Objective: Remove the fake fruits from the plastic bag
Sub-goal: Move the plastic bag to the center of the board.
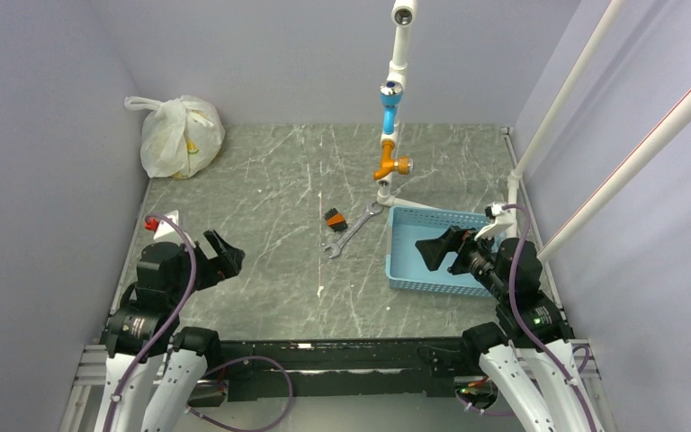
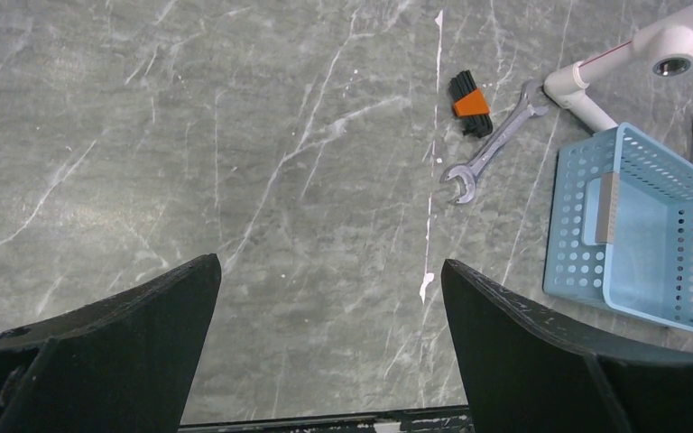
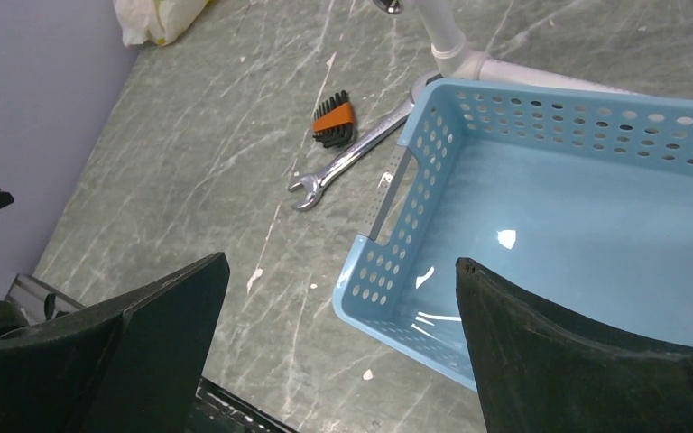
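Note:
The plastic bag [image 1: 180,135] is a crinkly translucent white sack with loop handles, bulging in the far left corner of the table; a corner of the plastic bag [image 3: 155,18] also shows in the right wrist view. Yellow shapes show faintly through it; the fake fruits are otherwise hidden inside. My left gripper [image 1: 225,255] hovers open near the front left, far from the bag, with only bare table between its fingers [image 2: 126,334]. Over the near end of the blue basket my right gripper [image 1: 434,253] stands open and holds nothing.
A light blue slotted basket [image 1: 414,270] sits at the right, with nothing in it. A silver wrench [image 1: 349,232] and a small black-and-orange piece [image 1: 334,218] lie mid-table. A white pipe stand with blue and orange fittings [image 1: 391,135] rises behind them. Grey walls close in the left and back.

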Tool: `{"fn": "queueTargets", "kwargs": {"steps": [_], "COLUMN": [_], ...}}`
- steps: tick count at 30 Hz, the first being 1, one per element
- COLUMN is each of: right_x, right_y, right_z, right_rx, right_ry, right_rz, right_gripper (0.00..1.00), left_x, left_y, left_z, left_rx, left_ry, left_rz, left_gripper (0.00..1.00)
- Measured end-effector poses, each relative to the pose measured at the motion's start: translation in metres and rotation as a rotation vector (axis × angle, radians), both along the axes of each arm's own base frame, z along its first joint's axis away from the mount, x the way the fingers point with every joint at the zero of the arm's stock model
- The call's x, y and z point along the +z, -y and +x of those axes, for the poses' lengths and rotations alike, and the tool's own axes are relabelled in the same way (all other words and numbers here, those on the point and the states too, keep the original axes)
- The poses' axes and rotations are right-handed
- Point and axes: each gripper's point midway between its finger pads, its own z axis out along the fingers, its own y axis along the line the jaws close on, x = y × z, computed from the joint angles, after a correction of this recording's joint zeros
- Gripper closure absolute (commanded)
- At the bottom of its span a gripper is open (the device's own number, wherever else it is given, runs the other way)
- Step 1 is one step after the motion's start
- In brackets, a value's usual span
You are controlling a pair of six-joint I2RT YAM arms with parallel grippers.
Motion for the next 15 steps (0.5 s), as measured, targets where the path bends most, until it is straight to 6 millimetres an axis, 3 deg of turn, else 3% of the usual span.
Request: {"fn": "queueTargets", "kwargs": {"steps": [7,10,15], "right_x": [-0.003,0.001,-0.001], "right_y": [-0.003,-0.003,-0.002], "right_z": [0.002,0.002,0.002], "right_rx": [0.016,0.017,0.013], "right_ry": [0.020,0.043,0.060], "right_rz": [0.001,0.008,0.012], "right_gripper": [0.00,0.00,0.00], "left_x": [0.012,0.018,0.011], "left_y": [-0.010,-0.017,-0.030], "left_z": [0.031,0.056,0.107], "left_rx": [0.079,0.142,0.230], "left_ry": [0.096,0.123,0.107], "left_rz": [0.020,0.029,0.096], "left_gripper": [0.01,0.01,0.01]}}
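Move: From the left hand, the plastic bag stands by the back left corner, about 35 cm ahead, 12 cm to the left and some 12 cm lower. The black-and-orange brush lies roughly 19 cm ahead and 25 cm to the right, with the wrench about 16 cm ahead and 30 cm right, both some 19 cm below. From the right hand, the bag is about 35 cm ahead, 60 cm to the left and 14 cm lower. Send the left gripper forward over the bare board towards the plastic bag, picking up speed from near rest and covering about 11 cm, drifting some 3 cm to the left at nearly the same height. On the way swing the fingers about 15 degrees counter-clockwise, keep them wide open and touch nothing yet. ##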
